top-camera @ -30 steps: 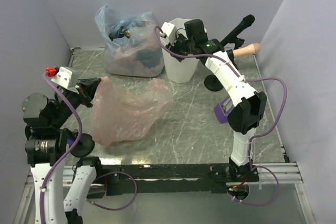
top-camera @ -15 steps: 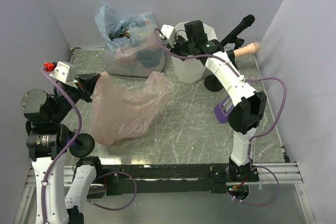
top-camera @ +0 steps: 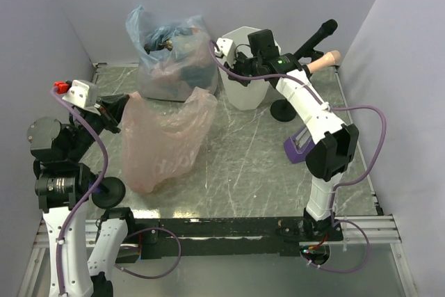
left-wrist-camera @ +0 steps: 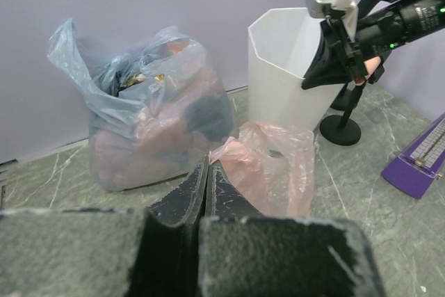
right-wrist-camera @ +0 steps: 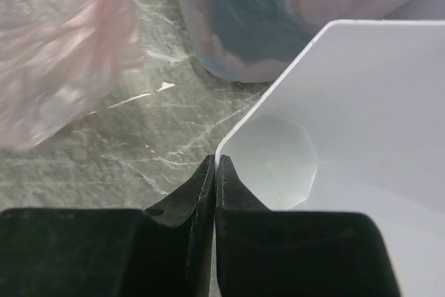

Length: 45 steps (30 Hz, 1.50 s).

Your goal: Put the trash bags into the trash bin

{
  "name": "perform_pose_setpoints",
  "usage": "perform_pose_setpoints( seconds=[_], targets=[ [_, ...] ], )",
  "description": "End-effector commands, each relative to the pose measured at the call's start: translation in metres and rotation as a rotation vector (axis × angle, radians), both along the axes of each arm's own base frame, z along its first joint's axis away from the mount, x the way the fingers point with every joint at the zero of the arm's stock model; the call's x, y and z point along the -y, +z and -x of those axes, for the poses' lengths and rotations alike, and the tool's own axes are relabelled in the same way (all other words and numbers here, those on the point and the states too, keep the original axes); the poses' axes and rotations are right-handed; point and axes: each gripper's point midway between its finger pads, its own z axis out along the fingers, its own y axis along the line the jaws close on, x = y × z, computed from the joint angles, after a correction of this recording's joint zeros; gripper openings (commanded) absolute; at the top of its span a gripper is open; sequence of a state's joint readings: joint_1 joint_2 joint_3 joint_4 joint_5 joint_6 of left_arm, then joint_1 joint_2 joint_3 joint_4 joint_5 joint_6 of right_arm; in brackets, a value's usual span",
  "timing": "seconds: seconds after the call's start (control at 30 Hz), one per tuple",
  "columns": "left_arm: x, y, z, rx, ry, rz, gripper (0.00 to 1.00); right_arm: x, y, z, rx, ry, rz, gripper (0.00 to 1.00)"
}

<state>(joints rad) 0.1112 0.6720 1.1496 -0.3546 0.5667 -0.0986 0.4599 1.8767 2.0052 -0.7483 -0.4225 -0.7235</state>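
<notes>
A thin pink trash bag (top-camera: 163,137) hangs from my left gripper (top-camera: 122,113), which is shut on its top edge; its lower end rests on the table. In the left wrist view the bag (left-wrist-camera: 274,172) drapes away from the closed fingertips (left-wrist-camera: 207,165). The white faceted trash bin (top-camera: 245,92) stands at the back. My right gripper (top-camera: 233,67) is shut on its near-left rim; in the right wrist view the fingers (right-wrist-camera: 214,161) pinch the rim of the bin (right-wrist-camera: 278,95), whose inside looks empty. A stuffed clear-bluish bag (top-camera: 170,57) stands left of the bin.
A black microphone stand (top-camera: 284,109) with a mic (top-camera: 321,31) stands right of the bin. A purple keyboard-like object (top-camera: 299,145) lies under the right arm. Lavender walls enclose the back and both sides.
My left gripper has risen with the pink bag, which now hangs narrower and more upright. The bin, held by my right gripper, shifted right and then back a little.
</notes>
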Motion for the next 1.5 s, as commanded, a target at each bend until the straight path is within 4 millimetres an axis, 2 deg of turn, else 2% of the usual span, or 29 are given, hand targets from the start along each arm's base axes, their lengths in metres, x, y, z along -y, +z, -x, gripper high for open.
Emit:
perform_pose_setpoints(
  seconds=[0.0,0.13,0.43,0.83,1.1,1.2,1.23,1.33,1.4,1.47],
  targets=[
    [-0.006,0.017,-0.003,0.055,0.035,-0.001,0.01,0.0,0.055,0.026,0.069,0.052,-0.093,0.0],
    [-0.011,0.02,-0.008,0.061,0.06,-0.003,0.01,-0.004,0.06,0.042,0.039,0.072,-0.128,0.0],
    [-0.022,0.024,-0.009,0.084,0.131,-0.012,0.01,-0.022,0.063,0.092,0.014,0.184,-0.12,0.0],
    [-0.052,0.036,-0.01,0.13,0.301,-0.045,0.01,-0.051,0.062,0.155,-0.095,0.34,-0.127,0.0],
    [-0.057,0.038,-0.01,0.149,0.329,-0.07,0.01,-0.051,0.052,0.196,-0.202,0.435,-0.099,0.01],
    [-0.054,0.037,-0.01,0.147,0.315,-0.063,0.01,-0.051,0.05,0.202,-0.215,0.441,-0.098,0.02],
    [-0.053,0.037,-0.01,0.144,0.307,-0.063,0.01,-0.051,0.052,0.202,-0.212,0.437,-0.099,0.06],
    [-0.045,0.03,-0.008,0.127,0.259,-0.087,0.01,-0.055,0.062,0.194,-0.211,0.374,-0.128,0.31],
    [-0.032,0.024,-0.001,0.118,0.182,-0.13,0.01,-0.061,0.088,0.185,-0.194,0.313,-0.195,0.48],
    [-0.013,0.016,0.014,0.122,0.066,-0.19,0.01,-0.069,0.115,0.181,-0.18,0.292,-0.277,0.57]
  ],
)
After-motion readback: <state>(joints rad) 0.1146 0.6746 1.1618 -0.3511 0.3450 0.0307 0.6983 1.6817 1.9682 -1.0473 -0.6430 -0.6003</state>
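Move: The right fingers already pinch the near rim of the white trash bin, whose middle lies some 9 cm ahead, 3 cm right and 13 cm below. From that hand the blue bag is about 13 cm ahead and 22 cm left, and the pink trash bag 19 cm back and 20 cm left. The left hand holds the pink bag up by its edge; the bin's middle is roughly 30 cm ahead of that hand, 33 cm right and 27 cm lower. Back towards the robot, and later also left, the right hand drags the trash bin by its rim about 18 cm, turning counter-clockwise and tilting as it goes, then parts its fingers around the rim and starts to rise. The left hand, still gripping the pink bag, swings some 5 cm left and a little forward, turning counter-clockwise, then begins to ease back. ##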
